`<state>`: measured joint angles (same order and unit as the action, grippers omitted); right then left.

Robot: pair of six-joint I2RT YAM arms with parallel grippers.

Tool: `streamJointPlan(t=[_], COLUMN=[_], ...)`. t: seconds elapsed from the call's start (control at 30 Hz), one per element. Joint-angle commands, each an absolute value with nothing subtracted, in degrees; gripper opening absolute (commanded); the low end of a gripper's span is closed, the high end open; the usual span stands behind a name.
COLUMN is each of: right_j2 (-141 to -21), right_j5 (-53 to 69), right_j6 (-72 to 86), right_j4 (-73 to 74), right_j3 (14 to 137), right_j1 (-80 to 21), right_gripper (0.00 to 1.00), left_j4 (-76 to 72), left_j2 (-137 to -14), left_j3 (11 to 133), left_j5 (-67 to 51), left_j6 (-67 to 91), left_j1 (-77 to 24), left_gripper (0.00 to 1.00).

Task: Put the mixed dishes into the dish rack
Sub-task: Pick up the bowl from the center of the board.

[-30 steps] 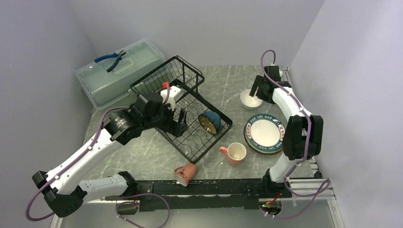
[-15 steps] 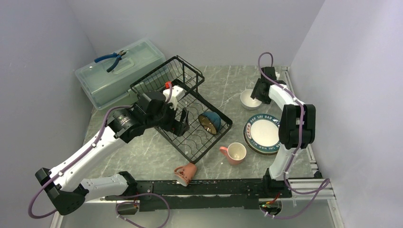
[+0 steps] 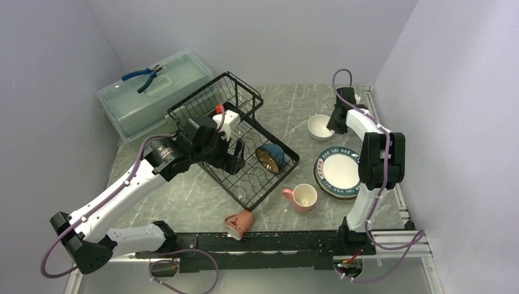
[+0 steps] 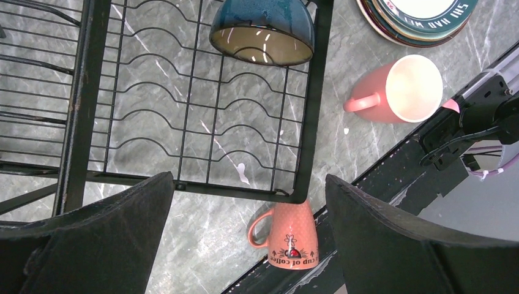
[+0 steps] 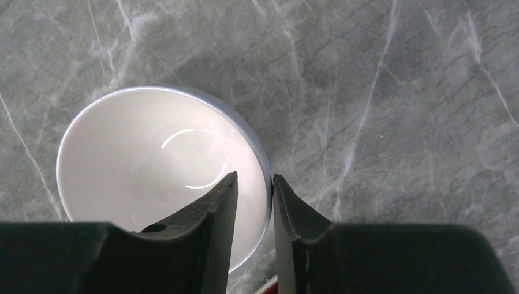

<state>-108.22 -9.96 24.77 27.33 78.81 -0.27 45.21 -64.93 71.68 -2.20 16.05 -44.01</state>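
Observation:
A small white bowl (image 3: pixel 320 127) (image 5: pixel 153 159) sits on the marble at the back right. My right gripper (image 3: pixel 334 124) (image 5: pixel 254 176) straddles its right rim, one finger inside and one outside, still closing on it. Above the black wire dish rack (image 3: pixel 278 174) (image 4: pixel 312 122) hovers my left gripper (image 3: pixel 235 156) (image 4: pixel 248 177), open and empty. A teal bowl (image 3: pixel 270 157) (image 4: pixel 262 30) lies tilted in the rack. One pink mug (image 3: pixel 303 197) (image 4: pixel 404 89) stands upright; another (image 3: pixel 240 223) (image 4: pixel 292 236) lies on its side near the front. Stacked plates (image 3: pixel 338 173) (image 4: pixel 422 18) rest at the right.
A pale green lidded box (image 3: pixel 153 98) with blue pliers (image 3: pixel 144 76) on top stands at the back left, touching the rack's basket end. The black arm rail (image 3: pixel 275 242) runs along the front edge. Walls close in on both sides.
My right gripper's jaws have narrowed from wide open onto the white bowl's rim. The left arm has drifted a little to the right over the rack, jaws still wide.

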Motion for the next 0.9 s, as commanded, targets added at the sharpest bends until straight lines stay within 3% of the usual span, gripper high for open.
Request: streamJointPlan(t=[0.0,0.27,0.33,0.43,0.87], right_j2=[-109.41,-109.81,-109.61,-109.32,-98.48], right_j5=[-7.72,-6.09,-5.62,-4.66,-6.56], right_j6=[24.70,24.18,24.10,24.17,23.72], right_j4=[25.42,24.95,24.61,24.29,23.30], right_j3=[79.12,78.13,77.60,77.26,76.63], right_j1=[-0.26,-0.26,-0.26,-0.26,-2.51], right_gripper=[0.26,0.23,0.18,0.00,0.00], left_j4=[43.14,42.89,42.74,42.45,43.57], left_j2=[-65.41,-65.73,-65.83,-65.99,-69.04], left_j3=[71.82,71.82,71.76,71.62,74.32], left_j5=[-3.00,-3.64,-3.84,-4.04,-2.74], left_j6=[16.84,18.25,18.52,19.04,20.93], left_j1=[-43.62,-43.58,-43.59,-43.57,-43.54], left_gripper=[0.99,0.99,0.99,0.99,0.99])
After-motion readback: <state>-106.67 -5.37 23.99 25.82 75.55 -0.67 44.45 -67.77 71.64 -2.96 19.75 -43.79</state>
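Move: The right hand straddles the white bowl's right rim with partly open fingers; the bowl's middle lies about 5 cm to its left, 1 cm farther out and 3 cm below. The stacked plates sit some 17 cm straight back, and the upright pink mug 27 cm back and 16 cm left, both about 4 cm lower. From the left hand the bowl is roughly 25 cm ahead, 34 cm right, 21 cm down. Right hand sinks about 1.5 cm, easing left, pinches the bowl's right rim shut, then starts up and back. ##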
